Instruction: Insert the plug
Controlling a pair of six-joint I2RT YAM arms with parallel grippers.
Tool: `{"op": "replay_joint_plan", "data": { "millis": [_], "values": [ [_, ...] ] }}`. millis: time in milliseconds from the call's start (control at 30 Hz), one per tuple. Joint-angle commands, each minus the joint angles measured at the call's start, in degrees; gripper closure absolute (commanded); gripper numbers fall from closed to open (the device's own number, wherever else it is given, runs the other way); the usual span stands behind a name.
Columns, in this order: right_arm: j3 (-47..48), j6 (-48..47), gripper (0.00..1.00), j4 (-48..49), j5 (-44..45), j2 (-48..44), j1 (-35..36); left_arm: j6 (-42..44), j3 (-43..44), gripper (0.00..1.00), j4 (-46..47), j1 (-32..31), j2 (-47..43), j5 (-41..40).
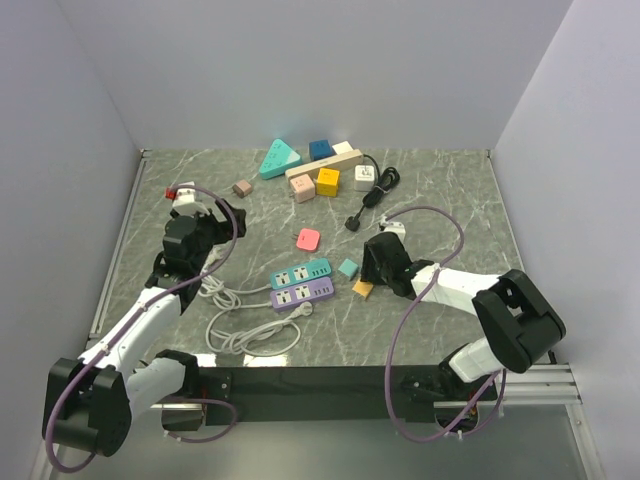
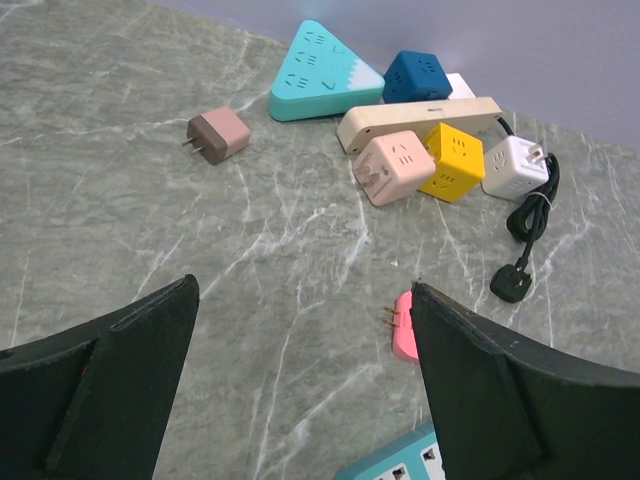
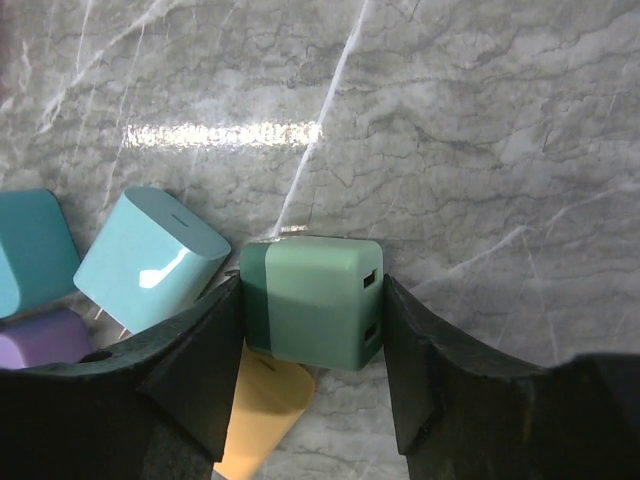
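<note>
My right gripper (image 3: pixel 312 283) is shut on a green cube plug (image 3: pixel 320 310) with two USB ports on its right face. It holds the plug just above the marble table, over a pale orange plug (image 3: pixel 262 405) and beside a light teal plug (image 3: pixel 150 255). In the top view the right gripper (image 1: pixel 373 262) is right of the teal power strip (image 1: pixel 301 273) and the purple power strip (image 1: pixel 301 293); the green plug is hidden there. My left gripper (image 2: pixel 305 290) is open and empty above bare table, left of a pink plug (image 2: pixel 403 325).
At the back lie a teal triangular strip (image 1: pixel 278 158), a beige strip (image 1: pixel 322 170), coloured cube adapters (image 1: pixel 327 181), a brown plug (image 1: pixel 242 187) and a black cord (image 1: pixel 372 195). White cables (image 1: pixel 250 330) coil at the near left. A red and white part of my left arm shows far left.
</note>
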Motion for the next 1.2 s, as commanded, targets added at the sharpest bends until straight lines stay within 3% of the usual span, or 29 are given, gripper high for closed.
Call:
{"op": "replay_joint_plan", "data": {
  "millis": [0,133,267,467,700,800,1167],
  "values": [
    [-0.37,0.1,0.48,1.55,-0.31,-0.18,0.32,1.41,2.49,0.07,1.15,-0.76,-0.51,2.29],
    [-0.9,-1.83,0.6,2.6,-0.66,-3.16,0.76,2.29,1.7,0.07,4.31,-2.16,-0.87,9.04],
    [-1.08,-5.34,0.62,5.5,-3.12,-7.64,1.73,3.26,1.52,0.07,8.27,-3.66,-0.52,21.96],
    [-2.48,-12.29,0.63,12.27,-13.57,-16.17,2.78,2.74,1.43,0.06,12.92,-5.24,0.45,37.77],
    [-5.21,-17.91,0.67,20.35,-29.92,-23.72,4.1,0.19,3.18,0.06,14.87,-6.99,4.05,49.91],
    [-5.03,-19.49,0.67,20.8,-33.79,-25.23,5.94,0.62,4.94,0.07,13.46,-9.97,6.25,50.9],
    [-3.89,-21.96,0.68,19.57,-32.57,-25.58,11.04,2.82,10.04,0.08,5.21,-16.76,12.22,47.83]
  ]
}}
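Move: Between the right fingers the green plug is already held, down at the table, some 36 cm to the right of the open left hand, about 6 cm nearer the base and 18 cm lower. From the right hand, the teal strip lies about 18 cm left and 1 cm back, the light blue plug 6 cm left and level with it, the orange plug 2 cm left and 5 cm back, the red plug 17 cm left and 8 cm ahead, all near hand height. Lifting the green plug some 16 cm, the right hand carries it about 12 cm left and 8 cm back towards the left hand, keeping its grip while the fingers tip up out of their steep downward pointing and swing counter-clockwise. The left hand sweeps about 20 cm right and 11 cm back towards the plug, turning some 60 degrees clockwise, fingers staying wide open. ##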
